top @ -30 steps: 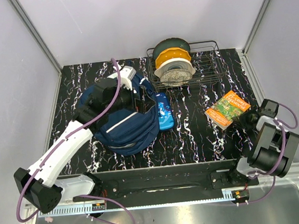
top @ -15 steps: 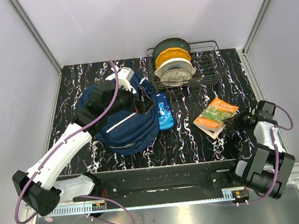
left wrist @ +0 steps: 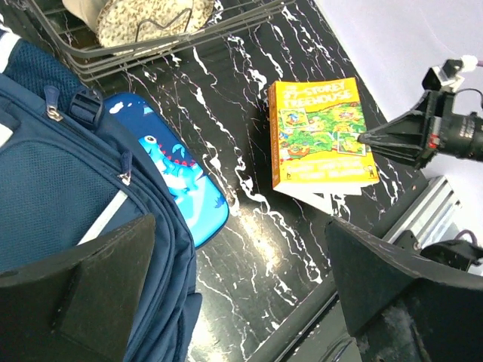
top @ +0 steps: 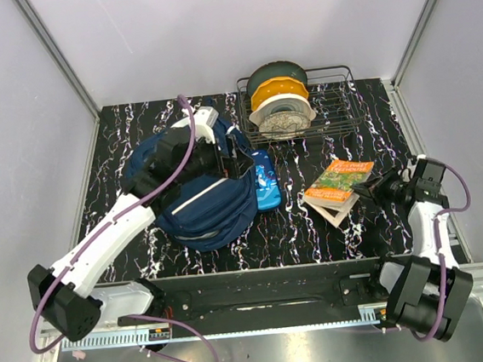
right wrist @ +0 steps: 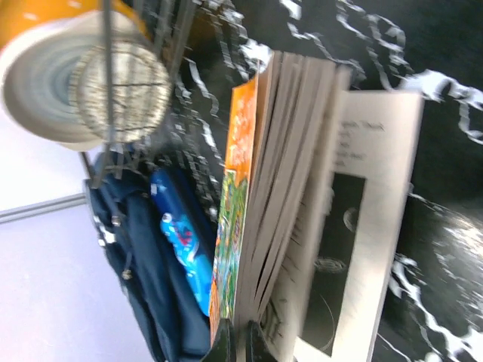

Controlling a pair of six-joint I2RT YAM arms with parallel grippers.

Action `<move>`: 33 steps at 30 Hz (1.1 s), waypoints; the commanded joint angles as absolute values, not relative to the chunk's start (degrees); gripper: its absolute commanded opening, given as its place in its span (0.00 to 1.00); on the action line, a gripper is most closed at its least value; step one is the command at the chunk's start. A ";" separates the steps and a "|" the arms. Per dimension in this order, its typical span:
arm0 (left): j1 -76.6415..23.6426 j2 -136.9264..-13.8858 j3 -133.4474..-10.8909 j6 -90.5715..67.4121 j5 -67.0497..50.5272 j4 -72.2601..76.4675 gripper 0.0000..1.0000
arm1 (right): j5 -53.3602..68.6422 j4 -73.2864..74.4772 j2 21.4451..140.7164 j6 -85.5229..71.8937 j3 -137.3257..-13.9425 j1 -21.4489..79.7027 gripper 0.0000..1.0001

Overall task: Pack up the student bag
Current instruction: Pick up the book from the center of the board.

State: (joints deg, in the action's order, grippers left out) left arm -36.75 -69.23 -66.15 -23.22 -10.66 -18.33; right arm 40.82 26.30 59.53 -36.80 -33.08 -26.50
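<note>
The student bag lies at the left, navy with a white stripe; it also fills the left of the left wrist view. My left gripper hovers over its right side, open and empty. An orange-and-green book hangs just above the table at the right. My right gripper is shut on its edge, pinching the cover and some pages. The other pages sag open below. The left wrist view shows the book with the right gripper at its right edge.
A bright-blue patterned pencil case lies against the bag's right side. A wire dish rack with plates and bowls stands at the back. The arms' black base rail runs along the near edge.
My right gripper has carried the book leftward toward the bag, and the book's lower pages have fallen open. The left arm has barely moved.
</note>
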 commanded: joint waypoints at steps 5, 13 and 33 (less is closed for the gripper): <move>-37.09 -80.31 -69.87 -33.12 -15.46 -9.78 0.99 | 55.98 14.50 53.62 -45.44 -34.54 -26.02 0.00; -37.00 -89.55 -73.39 -36.12 -22.41 -4.23 0.99 | 60.55 14.07 50.01 -44.91 -37.62 -23.47 0.00; -37.44 -105.55 -70.93 -62.48 -44.38 38.83 0.99 | 67.14 -4.55 47.46 -54.30 -35.43 -14.15 0.00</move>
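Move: The open left hand goes for the book already in the right fingers, about 26 cm to the left hand's right, level with it in reach and some 18 cm lower. From the left hand the blue pencil case lies about 8 cm ahead, 5 cm right and 26 cm down; the bag is 4 cm ahead, 17 cm left. For the right hand the book's middle sits 5 cm left, 3 cm ahead; that hand carries the book towards the left gripper, some 31 cm left, 2 cm ahead, 17 cm up. Keeping its pinch on the book's page edge, the right hand lifts it about 12 cm and carries it 9 cm left towards the left gripper, fingers tipping up and turning counter-clockwise. The left hand, fingers wide open, swings some 14 cm right and slightly forward to the book, first sinking about 8 cm, then easing up as it tips down, rolls its left side lower and turns clockwise. ##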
